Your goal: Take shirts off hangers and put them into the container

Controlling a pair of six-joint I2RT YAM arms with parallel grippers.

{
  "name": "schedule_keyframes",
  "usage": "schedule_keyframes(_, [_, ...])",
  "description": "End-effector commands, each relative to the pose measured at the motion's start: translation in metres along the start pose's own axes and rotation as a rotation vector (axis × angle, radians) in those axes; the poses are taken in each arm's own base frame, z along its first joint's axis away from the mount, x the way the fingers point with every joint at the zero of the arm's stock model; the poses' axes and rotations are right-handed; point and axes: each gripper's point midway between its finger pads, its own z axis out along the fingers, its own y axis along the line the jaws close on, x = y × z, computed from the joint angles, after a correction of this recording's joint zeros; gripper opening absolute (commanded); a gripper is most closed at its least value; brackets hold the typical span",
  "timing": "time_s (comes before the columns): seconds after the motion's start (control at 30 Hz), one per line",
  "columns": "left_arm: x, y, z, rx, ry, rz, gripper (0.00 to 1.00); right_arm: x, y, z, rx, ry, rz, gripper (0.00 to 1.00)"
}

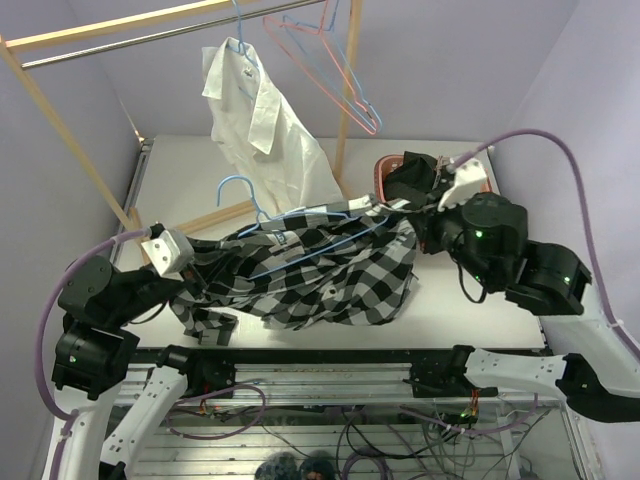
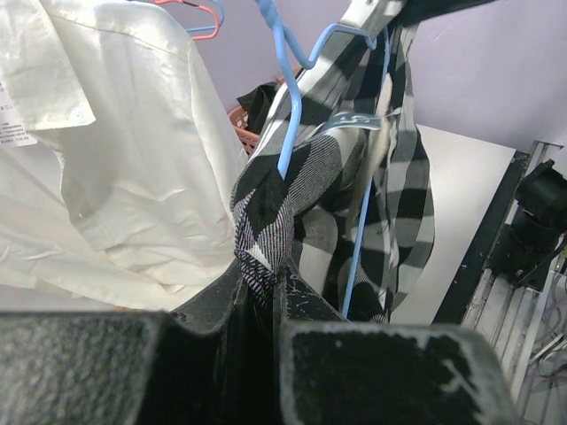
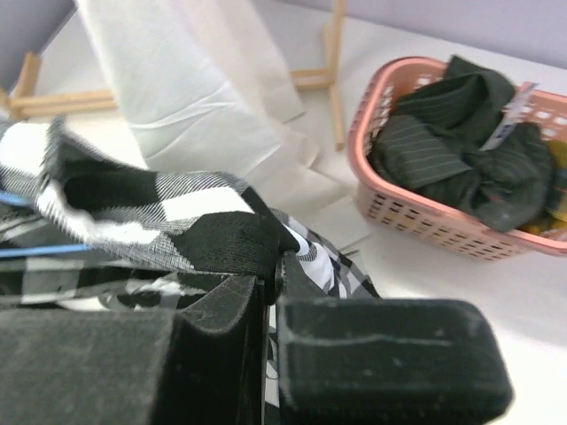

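Observation:
The black-and-white checked shirt (image 1: pixel 320 275) is stretched over the table between both arms, a light blue hanger (image 1: pixel 300 222) still threaded through it. My left gripper (image 1: pixel 195 258) is shut on a bunched fold of that checked shirt (image 2: pixel 266 257), with the blue hanger (image 2: pixel 285 115) rising just beyond the jaws. At the opposite end my right gripper (image 1: pixel 412 212) is shut on a dark edge of the checked shirt (image 3: pixel 204 235). The white shirt (image 1: pixel 265 130) hangs from the rail on another blue hanger. The pink container (image 3: pixel 416 217) sits at the back right, partly hidden behind my right arm in the top view.
Dark clothing (image 3: pixel 461 150) fills the container. Empty pink and blue hangers (image 1: pixel 340 80) hang on the rail (image 1: pixel 150 35). A wooden rack post (image 1: pixel 345 130) stands between the white shirt and the container, and the rack's foot (image 3: pixel 337 80) rests on the table.

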Motion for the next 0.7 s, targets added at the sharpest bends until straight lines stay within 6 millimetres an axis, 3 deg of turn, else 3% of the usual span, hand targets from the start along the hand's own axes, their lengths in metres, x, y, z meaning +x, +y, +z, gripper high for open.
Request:
schedule_keyframes(0.0, [-0.015,-0.008,-0.002,0.039,-0.059,0.034,0.07,-0.013,-0.043,-0.022,0.181,-0.065,0.047,0.0])
schedule_keyframes(0.1, [-0.017,-0.015,-0.001,0.086,-0.07,0.033,0.07,0.003,-0.019,-0.016,0.06,0.013,0.006,0.02])
schedule_keyframes(0.2, [-0.016,-0.014,0.0,0.079,-0.069,0.032,0.07,0.021,0.025,-0.015,-0.183,0.111,-0.052,0.35])
schedule_keyframes(0.27, [-0.012,-0.013,0.001,0.078,-0.056,0.029,0.07,0.024,0.046,-0.024,-0.319,0.132,-0.059,0.44])
schedule_keyframes(0.47, [-0.007,-0.018,0.004,0.124,-0.054,0.016,0.07,0.003,0.053,-0.054,-0.454,0.032,-0.081,0.44])
schedule_keyframes(0.67, [-0.005,-0.03,0.004,0.2,-0.061,0.012,0.07,-0.002,0.058,-0.069,-0.522,0.016,-0.111,0.43])
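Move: The right hand still pinches the checkered shirt's right shoulder; the blue hanger's right end, partly under the cloth, lies some 4 cm to its left and 2 cm back, about level. The basket stands roughly 18 cm ahead and 17 cm right of this hand, 27 cm lower; the hanging white shirt is about 17 cm ahead and 23 cm left, slightly lower. From the left hand, the hanger end is about 25 cm right, 7 cm ahead and 5 cm up. The right hand draws the pinched shoulder about 2 cm farther right, past the hanger's end, then opens its fingers, lets go and swings back towards its base and to the left, finishing some 7 cm behind its start, turned about 25 degrees counter-clockwise, with the empty fingers right beside the hanger's tip. The left hand keeps its pinch on the shirt's other shoulder and the hanger there, easing slightly right, back and down with a small clockwise turn. ##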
